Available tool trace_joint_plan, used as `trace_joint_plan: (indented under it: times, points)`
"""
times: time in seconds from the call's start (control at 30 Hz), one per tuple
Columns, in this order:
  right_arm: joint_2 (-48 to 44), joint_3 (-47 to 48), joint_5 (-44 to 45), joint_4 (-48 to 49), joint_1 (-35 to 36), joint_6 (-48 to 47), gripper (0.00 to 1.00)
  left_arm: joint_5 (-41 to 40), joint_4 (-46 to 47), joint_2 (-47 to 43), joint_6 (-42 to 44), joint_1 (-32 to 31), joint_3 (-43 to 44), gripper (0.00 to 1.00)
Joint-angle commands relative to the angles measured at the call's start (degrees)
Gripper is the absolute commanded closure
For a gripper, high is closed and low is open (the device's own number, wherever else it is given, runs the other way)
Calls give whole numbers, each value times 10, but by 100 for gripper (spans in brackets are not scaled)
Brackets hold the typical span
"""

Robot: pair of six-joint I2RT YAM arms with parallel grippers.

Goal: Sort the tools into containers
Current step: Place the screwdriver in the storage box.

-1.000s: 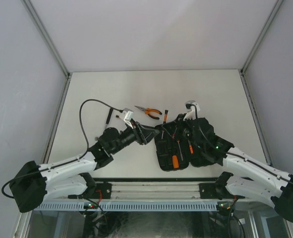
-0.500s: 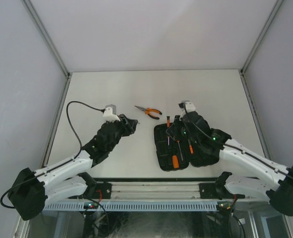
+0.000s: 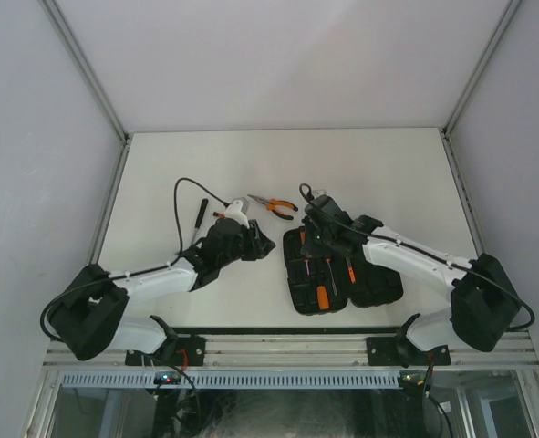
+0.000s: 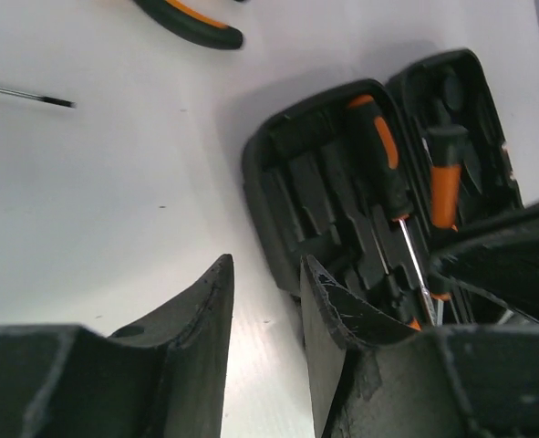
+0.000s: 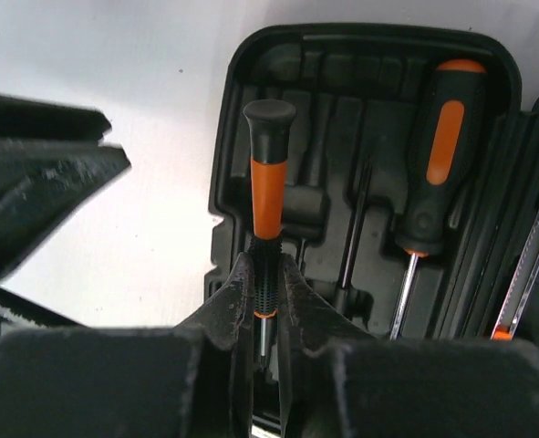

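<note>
The black clamshell case (image 3: pixel 378 290) lies open near the front of the table. My right gripper (image 5: pixel 266 274) is shut on the ribbed neck of a thin orange-and-black screwdriver (image 5: pixel 267 182), held over the case's left half (image 5: pixel 251 73). A thick screwdriver (image 5: pixel 438 155) lies in a moulded slot beside it. My left gripper (image 4: pixel 267 274) hovers just left of the case (image 4: pixel 278 164), open with nothing between its fingers. In the top view the left gripper (image 3: pixel 260 243) and the right gripper (image 3: pixel 313 245) stand close together at the case's far-left corner.
Orange-handled pliers (image 3: pixel 274 206) lie on the table just beyond both grippers, and their handle (image 4: pixel 191 23) shows in the left wrist view. A thin dark screwdriver (image 3: pixel 199 213) lies farther left. A metal-bladed tool (image 5: pixel 524 274) sits in the case's right half.
The left gripper has swung back right toward the case and its jaws have narrowed. The right gripper has come down over the case's left half, still holding the thin screwdriver.
</note>
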Motion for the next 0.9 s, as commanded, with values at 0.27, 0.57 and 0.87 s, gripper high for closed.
trace_joint_plan:
  times: [0.27,0.57,0.87]
  points:
    - [104,67,-18,1,-35,-9,100,77,15,80,-6,2,84,61]
    - [142,88,-24,-8,-48,-18,98,64,-44,125,-11,3,123,63]
    - [169,91,-48,-15,-54,-21,95,69,-74,151,-12,4,148,63]
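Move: The right hand, gripping the small screwdriver, is above the far half of the storage box's left tray; the tray's middle lies about 4 cm back, 2 cm right and 8 cm below. The big screwdriver's handle is some 5 cm right and 2 cm ahead; the utility knife about 11 cm right and 5 cm back. From the left hand the tray's middle is roughly 12 cm right, 6 cm back and 8 cm below; the pliers are 10 cm ahead, 2 cm right. Down and forward, the right hand lowers the still-gripped small screwdriver about 5 cm towards the far slots of the left tray, going some 3 cm outward and tipping its fingers about 10 degrees steeper. The left hand, fingers staying part open, slides about 3.5 cm right towards the tray's left rim, then sinks some 3 cm beside it, also tipping downward. ##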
